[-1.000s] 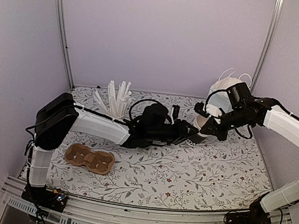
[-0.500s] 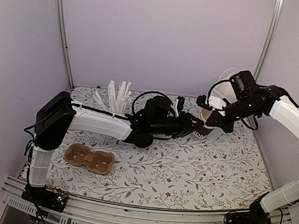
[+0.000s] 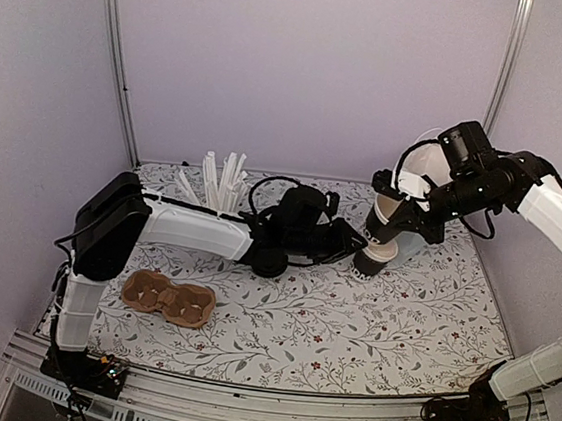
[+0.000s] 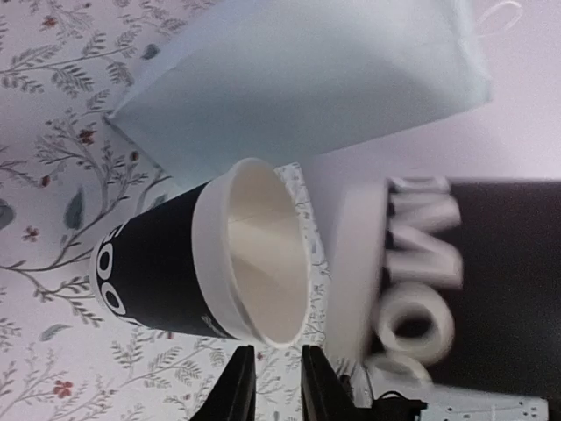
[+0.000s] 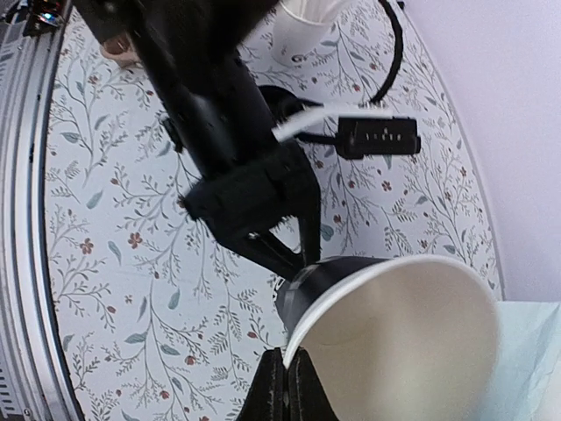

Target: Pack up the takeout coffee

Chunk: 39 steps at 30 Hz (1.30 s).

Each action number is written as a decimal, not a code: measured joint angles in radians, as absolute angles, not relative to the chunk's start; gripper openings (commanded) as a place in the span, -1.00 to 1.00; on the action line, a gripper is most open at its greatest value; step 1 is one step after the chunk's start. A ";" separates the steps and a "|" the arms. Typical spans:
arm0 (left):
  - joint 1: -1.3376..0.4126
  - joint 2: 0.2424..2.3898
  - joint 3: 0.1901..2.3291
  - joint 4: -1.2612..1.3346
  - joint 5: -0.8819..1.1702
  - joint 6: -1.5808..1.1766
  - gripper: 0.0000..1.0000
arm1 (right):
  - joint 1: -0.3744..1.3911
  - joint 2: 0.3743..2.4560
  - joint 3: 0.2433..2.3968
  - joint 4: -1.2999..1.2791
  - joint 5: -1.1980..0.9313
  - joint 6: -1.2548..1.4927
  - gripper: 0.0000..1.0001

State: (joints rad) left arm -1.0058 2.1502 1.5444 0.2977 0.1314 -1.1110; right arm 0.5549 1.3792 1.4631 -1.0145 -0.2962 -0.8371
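One takeout coffee cup [image 3: 367, 263] [image 4: 158, 276], black with a cream rim, stands on the floral table just beyond my left gripper [image 3: 355, 241] [image 4: 270, 384]. The left fingers [image 4: 237, 386] are a narrow gap apart with nothing between them. My right gripper [image 3: 395, 204] [image 5: 289, 373] is shut on the rim of a second cup [image 3: 384, 223] [image 5: 412, 342] and holds it tilted above the first one. That lifted cup [image 4: 412, 289] looks blurred in the left wrist view. The pale blue bag [image 3: 418, 170] [image 4: 307, 79] stands behind both cups.
A brown cardboard cup carrier [image 3: 168, 297] lies at the front left. A white cup of white straws [image 3: 221, 186] [image 5: 307, 17] stands at the back left. The left arm [image 3: 198, 234] stretches across the middle of the table.
The right gripper has lifted its cup up and off the other cup, which stays on the table. The left jaws have narrowed and drawn back from that cup.
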 measured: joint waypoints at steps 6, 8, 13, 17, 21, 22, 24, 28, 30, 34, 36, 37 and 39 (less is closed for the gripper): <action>-0.974 2.197 1.521 0.201 0.045 -1.081 -0.55 | 0.603 1.377 1.469 -1.003 -0.376 -0.839 -1.00; -0.971 2.195 1.520 0.200 0.032 -1.066 -0.53 | 0.603 1.385 1.469 -0.997 -0.377 -0.838 -1.00; -0.975 2.160 1.509 0.204 0.001 -1.022 -0.42 | 0.602 1.400 1.469 -0.985 -0.377 -0.835 -1.00; -0.978 2.130 1.508 0.204 -0.023 -0.976 -0.23 | 0.602 1.400 1.475 -0.982 -0.371 -0.834 -1.00; -0.980 2.110 1.508 0.192 -0.042 -0.914 0.02 | 0.602 1.399 1.474 -0.979 -0.343 -0.831 -1.00; -0.980 2.110 1.509 0.187 -0.044 -0.902 0.06 | 0.602 1.396 1.472 -0.978 -0.336 -0.830 -1.00; -0.979 2.113 1.515 0.171 -0.035 -0.868 0.13 | 0.594 1.375 1.445 -0.971 -0.312 -0.829 -1.00; -0.981 2.169 1.624 0.121 -0.020 -0.790 0.21 | 0.532 1.300 1.352 -0.972 -0.295 -0.828 -1.00; -0.980 2.215 1.698 0.104 -0.014 -0.749 0.22 | 0.490 1.258 1.298 -0.970 -0.289 -0.827 -1.00; -0.971 2.293 1.783 0.080 -0.006 -0.686 0.22 | 0.456 1.182 1.186 -0.958 -0.284 -0.808 -1.00; -0.965 2.334 1.819 0.051 0.010 -0.664 0.22 | 0.447 1.155 1.148 -0.958 -0.293 -0.797 -1.00; -0.960 2.353 1.836 0.035 0.017 -0.655 0.21 | 0.441 1.142 1.132 -0.956 -0.298 -0.792 -1.00; -0.949 2.381 1.850 0.014 0.033 -0.643 0.19 | 0.426 1.120 1.104 -0.950 -0.302 -0.783 -1.00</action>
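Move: The loose coffee cup, just out of the stack, leans mouth-up about 8 cm below the left hand, some 5 cm to its right and barely ahead. The takeout bag stands about 13 cm ahead and 14 cm right of that hand; the black lid lies about 19 cm to its left, level with it. From the right hand, holding the other cup, the loose cup is about 18 cm below, 4 cm ahead, 3 cm left; the bag about 17 cm ahead, 9 cm right. Over the loose cup the left hand drops about 6 cm, backs up partway, then spreads its fingers wide and reaches forward and down again to the cup's mouth, tilting some 30 degrees. The right hand keeps its pinch on the other cup's rim, shifts slightly left and back, then carries that cup right and down, away from the loose one. ##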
